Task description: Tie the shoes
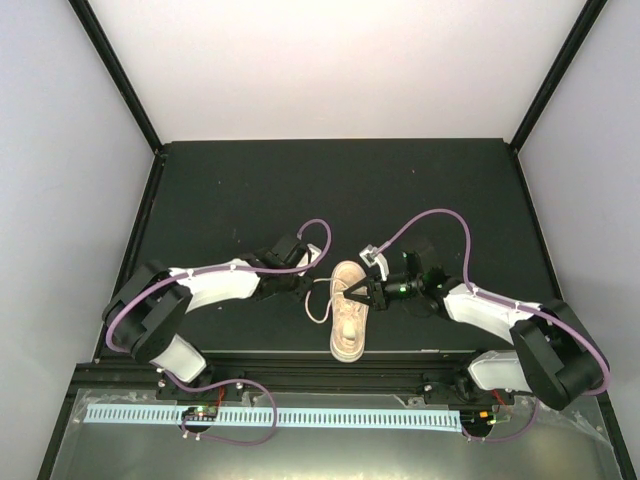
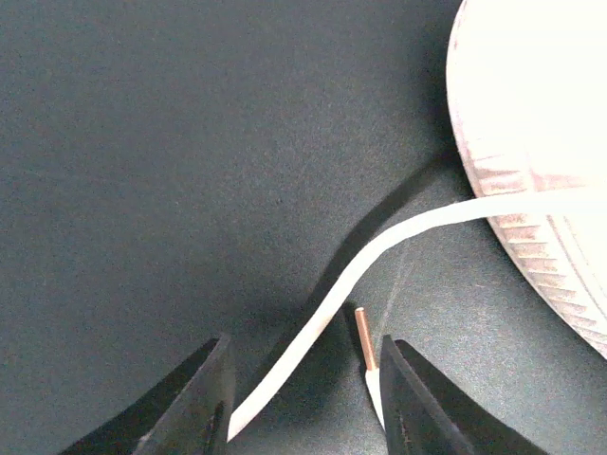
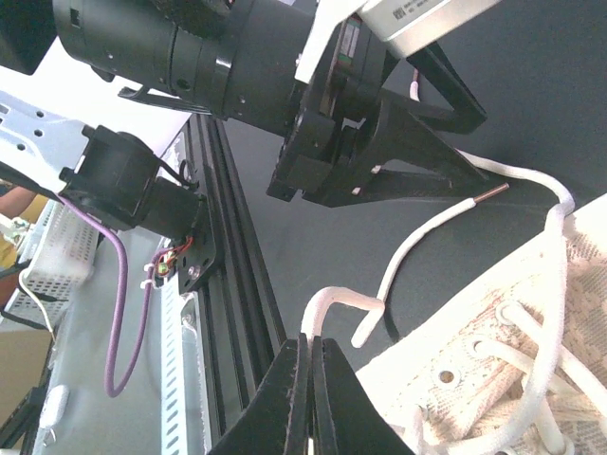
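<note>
The beige-pink shoe (image 1: 349,322) lies on the black table (image 1: 250,190) between both arms, heel toward the near edge. My left gripper (image 2: 303,384) sits low beside the sole (image 2: 531,123), jaws apart. An off-white lace (image 2: 332,303) runs between its fingers without being pinched, and a copper-tipped lace end (image 2: 361,334) lies by the right finger (image 2: 417,403). My right gripper (image 3: 310,349) is shut on a bent strand of lace (image 3: 340,300) just left of the shoe's eyelets (image 3: 474,365). From above, the left gripper (image 1: 308,284) and the right gripper (image 1: 357,292) flank the shoe's toe end.
A black aluminium rail (image 1: 320,362) runs along the table's near edge, close under the right gripper. Behind it are a white perforated strip (image 1: 300,415) and purple cables (image 3: 119,313). White walls enclose the table on three sides.
</note>
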You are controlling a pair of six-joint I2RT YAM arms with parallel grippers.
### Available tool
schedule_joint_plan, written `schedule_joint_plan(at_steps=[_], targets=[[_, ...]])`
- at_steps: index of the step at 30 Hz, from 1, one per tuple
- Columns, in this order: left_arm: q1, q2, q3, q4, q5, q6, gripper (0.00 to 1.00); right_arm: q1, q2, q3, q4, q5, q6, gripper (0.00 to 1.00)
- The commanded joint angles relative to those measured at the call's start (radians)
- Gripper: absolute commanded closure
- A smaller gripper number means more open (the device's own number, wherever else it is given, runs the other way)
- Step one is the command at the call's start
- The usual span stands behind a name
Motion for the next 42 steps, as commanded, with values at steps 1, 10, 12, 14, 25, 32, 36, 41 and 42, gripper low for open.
schedule_joint_plan(at_steps=[1,10,12,14,25,32,36,41,42], targets=[[0.004,0.024,0.009,-0.009,0.014,0.001,0.58,0.005,0.002,0.018,0.032,-0.016,0.000,0.99],[0.004,0.027,0.011,-0.003,0.001,0.003,0.66,0.005,0.004,0.009,0.035,-0.018,0.001,0.98],[0.003,0.040,0.018,-0.014,0.004,0.010,0.66,0.004,0.004,0.008,0.036,-0.018,0.002,0.98],[0.004,0.049,0.020,-0.017,0.015,0.014,0.67,0.005,0.002,0.008,0.037,-0.020,0.003,0.98],[-0.006,0.099,0.042,-0.031,0.001,0.011,0.79,0.005,-0.006,0.006,0.045,-0.024,0.011,0.98],[-0.012,0.108,0.045,-0.034,-0.015,0.008,0.98,0.005,-0.013,0.001,0.043,-0.020,0.015,0.98],[-0.012,0.045,0.033,-0.033,-0.066,-0.012,0.98,0.005,-0.016,0.001,0.048,-0.014,0.020,0.99],[-0.011,-0.094,0.002,-0.016,-0.012,-0.050,0.99,0.005,-0.025,0.007,0.036,0.008,0.029,0.98],[-0.010,-0.116,-0.001,-0.019,0.025,-0.051,0.98,0.005,-0.029,0.010,0.029,0.020,0.031,0.98]])
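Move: The lace to be pinched already runs between the left hand's open fingers, about 1 cm below the finger point. The other lace's loose tip lies roughly 2 cm back and 1 cm right of that hand, 2 cm below; the shoe's middle is some 9 cm right and 6 cm back, about level. From the right hand, shut on the other lace over the shoe, the lace is about 8 cm left, 1 cm ahead and 8 cm lower. Left fingers dip 1.5 cm, pinch the lace, then lift nearly 2 cm while the right keeps its hold. ##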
